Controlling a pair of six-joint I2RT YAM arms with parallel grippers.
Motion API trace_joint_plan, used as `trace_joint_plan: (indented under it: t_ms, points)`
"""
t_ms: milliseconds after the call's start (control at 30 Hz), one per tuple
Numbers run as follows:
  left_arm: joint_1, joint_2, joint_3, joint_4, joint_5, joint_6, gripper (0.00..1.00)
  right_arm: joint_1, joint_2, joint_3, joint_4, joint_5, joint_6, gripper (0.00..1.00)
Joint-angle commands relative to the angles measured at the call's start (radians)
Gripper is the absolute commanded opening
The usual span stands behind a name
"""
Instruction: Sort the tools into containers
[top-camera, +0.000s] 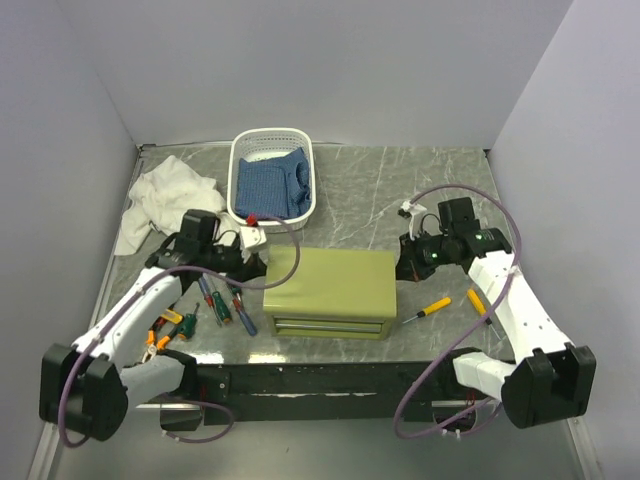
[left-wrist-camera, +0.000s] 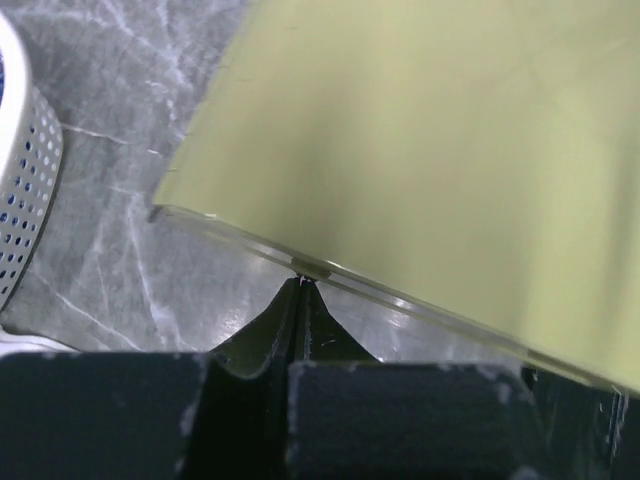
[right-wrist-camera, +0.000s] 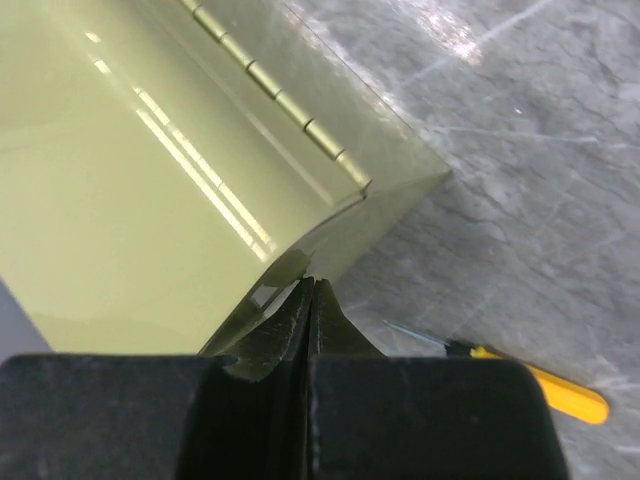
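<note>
The olive-green drawer chest (top-camera: 330, 290) stands mid-table with its lid down. My left gripper (top-camera: 262, 262) is shut, and its tips (left-wrist-camera: 302, 283) touch the thin rim of the chest's lid (left-wrist-camera: 450, 150) on the left side. My right gripper (top-camera: 403, 262) is also shut, tips (right-wrist-camera: 313, 285) at the right side edge of the chest's lid. Nothing shows between either pair of fingers. Several screwdrivers (top-camera: 218, 300) and orange-black pliers (top-camera: 160, 335) lie left of the chest. Two yellow screwdrivers (top-camera: 432, 308) (top-camera: 477, 302) lie to its right, one of them in the right wrist view (right-wrist-camera: 545, 385).
The white perforated basket (top-camera: 300, 205) with blue fabric (top-camera: 270, 183) stands behind the chest; its wall (left-wrist-camera: 30, 190) shows at the left of the left wrist view. A white cloth (top-camera: 165, 200) is bunched at the back left. Grey walls close in the table on three sides.
</note>
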Motion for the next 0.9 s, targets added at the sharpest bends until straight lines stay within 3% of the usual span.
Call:
trace_joint_plan:
  t_ms: [0,133,333,433,600,767,867]
  points:
    - [-0.120,0.104,0.094,0.333,0.129,-0.266,0.01,0.019,0.036,0.088,0.063,-0.138,0.016,0.00]
    - [-0.181,0.245,0.199,0.450,0.129,-0.345,0.01,0.005,0.065,0.129,0.088,-0.118,0.029,0.00]
    - [-0.252,0.480,0.433,0.462,0.123,-0.414,0.01,-0.068,0.092,0.163,0.071,-0.080,0.015,0.00]
    - [-0.255,0.548,0.518,0.497,-0.014,-0.509,0.01,-0.118,0.092,0.175,0.083,-0.060,0.030,0.00]
    - [-0.209,0.461,0.510,0.516,-0.537,-0.673,0.01,-0.141,0.074,0.185,0.111,0.012,0.013,0.00]
    - [-0.144,0.172,0.280,0.553,-0.700,-0.728,0.01,-0.152,0.092,0.192,0.131,0.017,0.032,0.00]
    - [-0.138,0.011,0.176,0.478,-0.762,-0.828,0.01,-0.153,0.109,0.212,0.146,0.026,0.035,0.00]
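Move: My closed left fingers are already against the left end of the green box, near its far corner, with the box's middle about 14 cm to the right, 3 cm back and 7 cm lower. The white basket lies some 20 cm straight ahead of that hand; a long screwdriver lies 5 cm left and 4 cm back. From my right hand, at the other end, the box's middle is roughly 13 cm left and 2 cm back, and the nearer yellow screwdriver 7 cm right, 2 cm back. With shut fingertips I push the box's left end forward and to the right with my left hand, some 15 cm out and 10 cm across, while my right hand at the other end backs about 5 cm right and edges forward. Then both come free: the left rises up and back left, turning counter-clockwise, and the right lifts forward off the box's end. ##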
